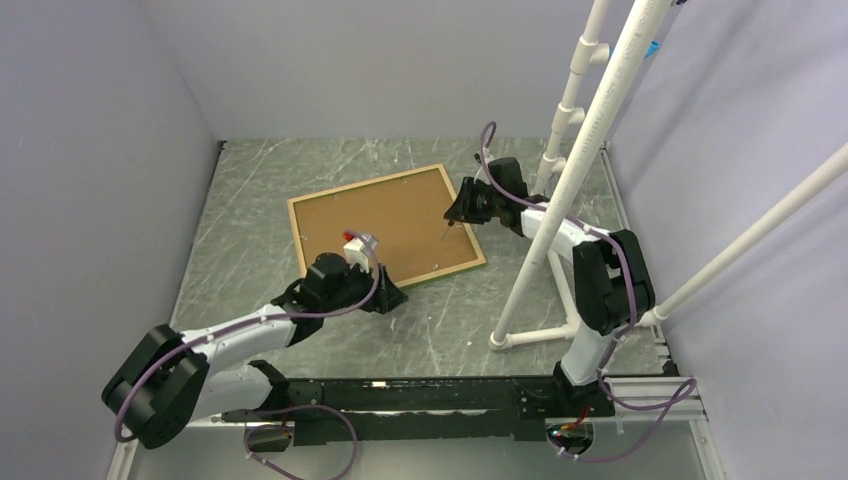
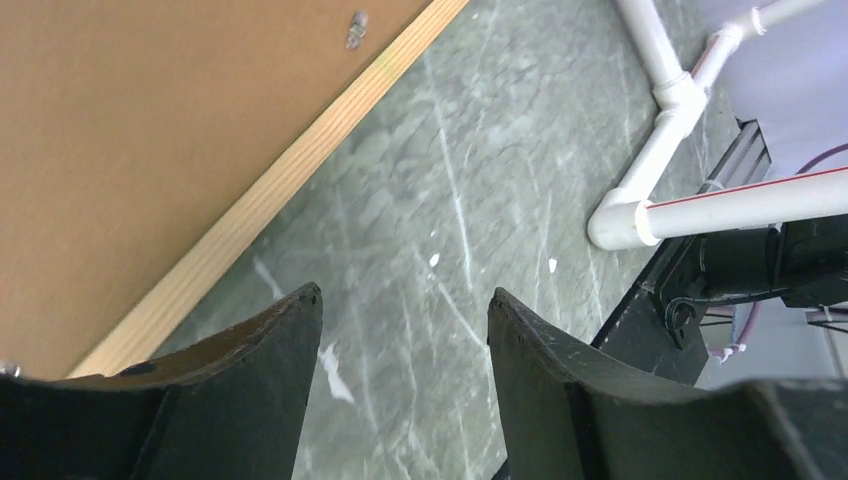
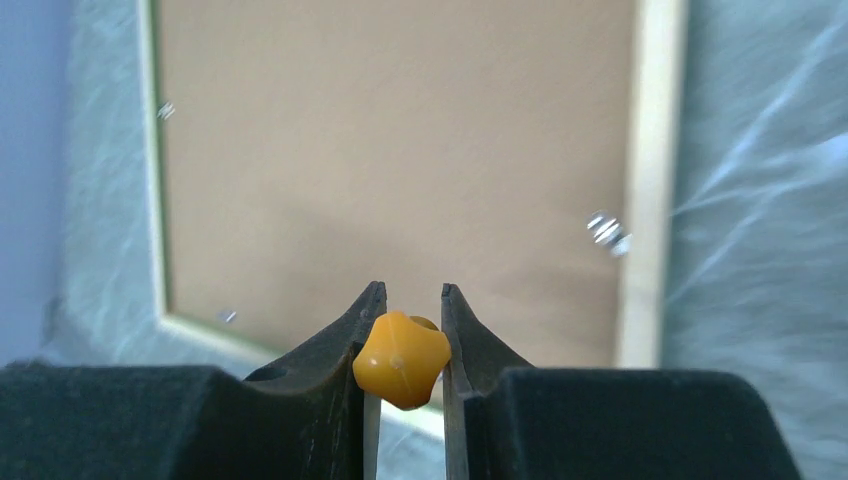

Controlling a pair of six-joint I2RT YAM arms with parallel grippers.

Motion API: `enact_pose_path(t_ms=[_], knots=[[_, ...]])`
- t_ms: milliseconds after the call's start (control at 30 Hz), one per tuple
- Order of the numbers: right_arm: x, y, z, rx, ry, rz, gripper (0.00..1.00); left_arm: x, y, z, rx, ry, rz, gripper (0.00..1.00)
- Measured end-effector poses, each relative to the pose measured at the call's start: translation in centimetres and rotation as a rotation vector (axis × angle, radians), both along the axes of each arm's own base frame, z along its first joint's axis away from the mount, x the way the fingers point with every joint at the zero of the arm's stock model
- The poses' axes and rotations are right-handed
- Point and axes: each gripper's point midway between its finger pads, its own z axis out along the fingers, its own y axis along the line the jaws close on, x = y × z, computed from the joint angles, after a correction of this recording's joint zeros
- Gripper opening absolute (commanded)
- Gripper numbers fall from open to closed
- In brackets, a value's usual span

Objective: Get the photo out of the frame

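The frame (image 1: pixel 441 271) lies face down on the marble table, its light wood rim (image 2: pixel 270 195) around the brown backing board (image 1: pixel 385 225). The photo is hidden under that board. My left gripper (image 1: pixel 386 296) stands open just off the frame's near edge, with only bare table between its fingers (image 2: pixel 275 345). My right gripper (image 1: pixel 458 210) hovers over the frame's right corner, shut on an orange-handled tool (image 3: pixel 402 358). In the top view the tool's thin shaft (image 1: pixel 444 235) points down at the board. Small metal tabs (image 3: pixel 607 230) sit along the rim (image 3: pixel 650 150).
A white PVC pipe stand (image 1: pixel 575 165) rises to the right of the frame, its foot (image 1: pixel 530 335) on the table near the right arm. A black rail (image 1: pixel 420 395) runs along the near edge. Grey walls close in the left, back and right.
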Motion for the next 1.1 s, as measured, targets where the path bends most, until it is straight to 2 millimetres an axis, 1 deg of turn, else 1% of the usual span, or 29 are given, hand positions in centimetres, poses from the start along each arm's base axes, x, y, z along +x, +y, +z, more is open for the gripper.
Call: enact_pose_path(t_ms=[133, 200, 267, 333, 433, 533, 800, 1100], knots=[[4.2, -2.0, 0.0, -0.156, -0.085, -0.092, 0.0, -1.0, 1.6, -1.5, 0.005, 0.042, 0.067, 0.66], [5.9, -2.7, -0.5, -0.223, -0.108, -0.121, 0.0, -1.4, 2.2, -2.5, 0.02, 0.07, 0.087, 0.66], [7.2, -3.3, -1.2, -0.282, -0.116, -0.136, 0.0, -1.7, 2.5, -3.2, 0.036, 0.097, 0.096, 0.66], [8.0, -3.6, -2.2, -0.328, -0.115, -0.137, 0.0, -1.9, 2.6, -3.9, 0.051, 0.12, 0.099, 0.66], [8.5, -3.9, -3.5, -0.369, -0.104, -0.12, 0.0, -2.2, 2.9, -5.2, 0.082, 0.162, 0.102, 0.65], [8.8, -3.9, -3.4, -0.387, -0.118, -0.104, 0.0, -2.4, 2.8, -6.4, 0.096, 0.202, 0.103, 0.65], [8.9, -4.4, -3.4, -0.441, -0.14, -0.065, 0.0, -1.7, 1.5, -6.2, 0.057, 0.218, 0.092, 0.65], [9.0, -4.6, -3.7, -0.47, -0.128, -0.053, 0.0, -1.6, 1.3, -6.2, 0.056, 0.224, 0.089, 0.66]])
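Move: The right hand holds the screwdriver. The metal tab inside the frame's right rim lies about 7 cm ahead of this hand, 4 cm to its right and 9 cm below. The frame's near right corner is some 2 cm back, 9 cm right; the near-side tab 3 cm back, 1 cm left, both about as low. From the empty left hand, the closest stretch of the near rim lies roughly 5 cm straight ahead, 8 cm down. Still pinching the screwdriver, the right hand swings quickly about 9 cm forward and 4 to 5 cm right, sinking nearly 4 cm to bring the tip to the right-rim tab, then creeps while the wrist finishes a 25-degree tilt that points the fingers more steeply down. The left, fingers kept open, drops 6 cm beside the near rim, first drifting 3 cm left and a little back, then partly returning right. ##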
